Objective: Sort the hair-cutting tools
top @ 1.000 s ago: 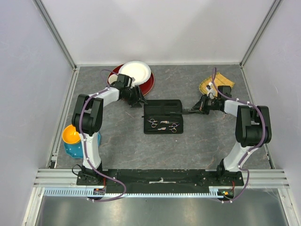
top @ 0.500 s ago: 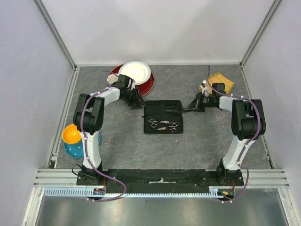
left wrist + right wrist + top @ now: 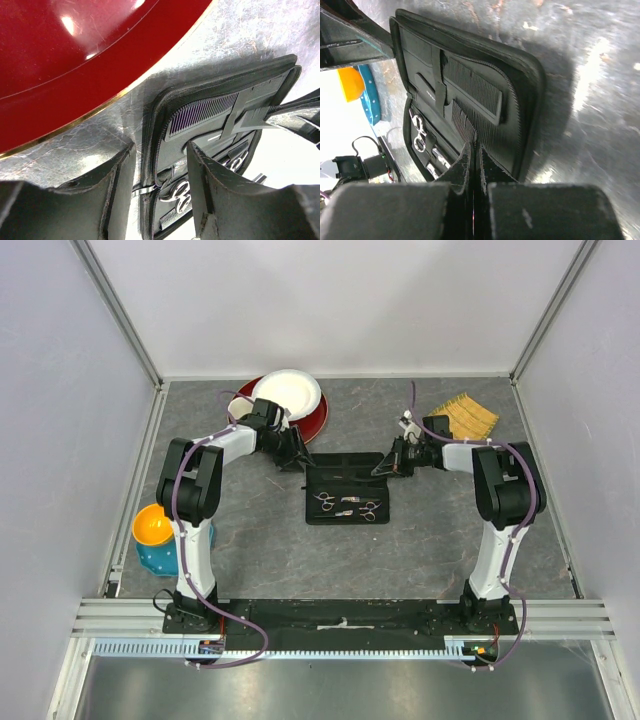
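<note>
The black case (image 3: 345, 490) lies open at mid-table. Silver scissors (image 3: 325, 502) sit in its near half and show in the left wrist view (image 3: 181, 192) and the right wrist view (image 3: 418, 131). Two black combs lie in its far half: a plain comb (image 3: 472, 92) under a strap, and a comb with a handle (image 3: 459, 120) beside it. My right gripper (image 3: 472, 146) is shut on the toothed end of the handled comb, at the case's right side (image 3: 383, 469). My left gripper (image 3: 161, 150) is open, its fingers astride the case's far left corner (image 3: 298, 458).
A red plate (image 3: 312, 420) with a white plate (image 3: 288, 393) on it sits behind the left gripper, close in the left wrist view (image 3: 75, 60). An orange bowl (image 3: 152, 526) rests on a blue one (image 3: 158, 555) at the left. A yellow bundle (image 3: 465, 415) lies far right.
My right gripper has moved left from beside the yellow bundle to the case's right edge, sliding the comb further in. My left gripper has stayed at the case's corner.
</note>
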`<move>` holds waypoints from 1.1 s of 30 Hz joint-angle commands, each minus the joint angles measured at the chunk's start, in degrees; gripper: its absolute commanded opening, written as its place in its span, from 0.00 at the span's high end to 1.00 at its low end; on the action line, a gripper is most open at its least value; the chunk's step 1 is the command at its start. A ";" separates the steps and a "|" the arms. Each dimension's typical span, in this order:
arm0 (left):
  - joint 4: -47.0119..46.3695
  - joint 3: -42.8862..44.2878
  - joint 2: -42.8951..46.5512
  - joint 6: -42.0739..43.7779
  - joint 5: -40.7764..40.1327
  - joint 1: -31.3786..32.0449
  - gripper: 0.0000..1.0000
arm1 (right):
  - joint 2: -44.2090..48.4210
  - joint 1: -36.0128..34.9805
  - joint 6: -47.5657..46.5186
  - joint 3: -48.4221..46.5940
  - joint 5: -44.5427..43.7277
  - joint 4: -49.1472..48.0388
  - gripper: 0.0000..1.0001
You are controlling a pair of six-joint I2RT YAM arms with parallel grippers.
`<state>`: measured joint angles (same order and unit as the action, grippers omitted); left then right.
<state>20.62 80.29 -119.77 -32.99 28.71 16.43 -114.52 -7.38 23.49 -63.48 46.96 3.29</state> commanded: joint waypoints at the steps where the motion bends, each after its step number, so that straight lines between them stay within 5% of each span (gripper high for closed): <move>1: -0.14 -1.19 -0.38 2.23 -0.41 0.63 0.47 | -1.93 -3.60 2.44 -0.76 -3.97 -4.68 1.00; 13: -0.06 -2.33 -0.03 1.88 -1.64 0.71 0.47 | -4.57 -6.95 5.70 -3.05 -7.05 -5.33 1.00; 14: -0.14 -2.42 -0.03 1.79 -1.73 0.71 0.47 | -4.40 -6.95 5.35 -3.22 -7.67 -4.44 0.96; 18: 0.12 -2.77 0.23 1.97 -2.43 0.71 0.47 | -2.82 -6.86 4.29 -3.23 -11.26 -1.45 0.56; 21: 0.47 -2.68 0.41 2.23 -2.96 0.63 0.48 | -1.32 -6.60 3.59 -3.57 -12.77 0.66 0.41; 28: 1.09 -2.86 0.41 2.49 -4.36 0.71 0.50 | 2.02 -4.23 1.39 -4.63 -15.23 6.55 0.31; 33: 1.18 -2.95 0.50 2.49 -4.71 0.63 0.50 | 2.55 -3.87 1.30 -4.98 -14.97 7.78 0.37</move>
<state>19.33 79.11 -119.42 -33.01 28.36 16.60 -113.10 -12.16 27.57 -67.57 37.36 6.59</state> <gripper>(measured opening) 0.499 0.656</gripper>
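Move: My right hand grips the blade end of the handled comb; the case's strap that it is being fed under lies about 7 cm to my left, level fore and aft and about 1 cm lower. The slotted comb is some 2 cm beyond the strap; the nearer scissors lie 7 cm back and 3 cm left of this hand. My open left hand straddles the case's left edge; the case's middle is 5 cm back, 7 cm right. The red plate's middle is 9 cm ahead, 6 cm left. Still pinching the comb, I push it handle-first to the left under the strap with my right hand, about 4 cm, easing down slightly. Then I open those fingers wide to let it go, lift about 1.5 cm and back off 2 cm to the right. My left hand stays put around the case's left edge as a stop. ##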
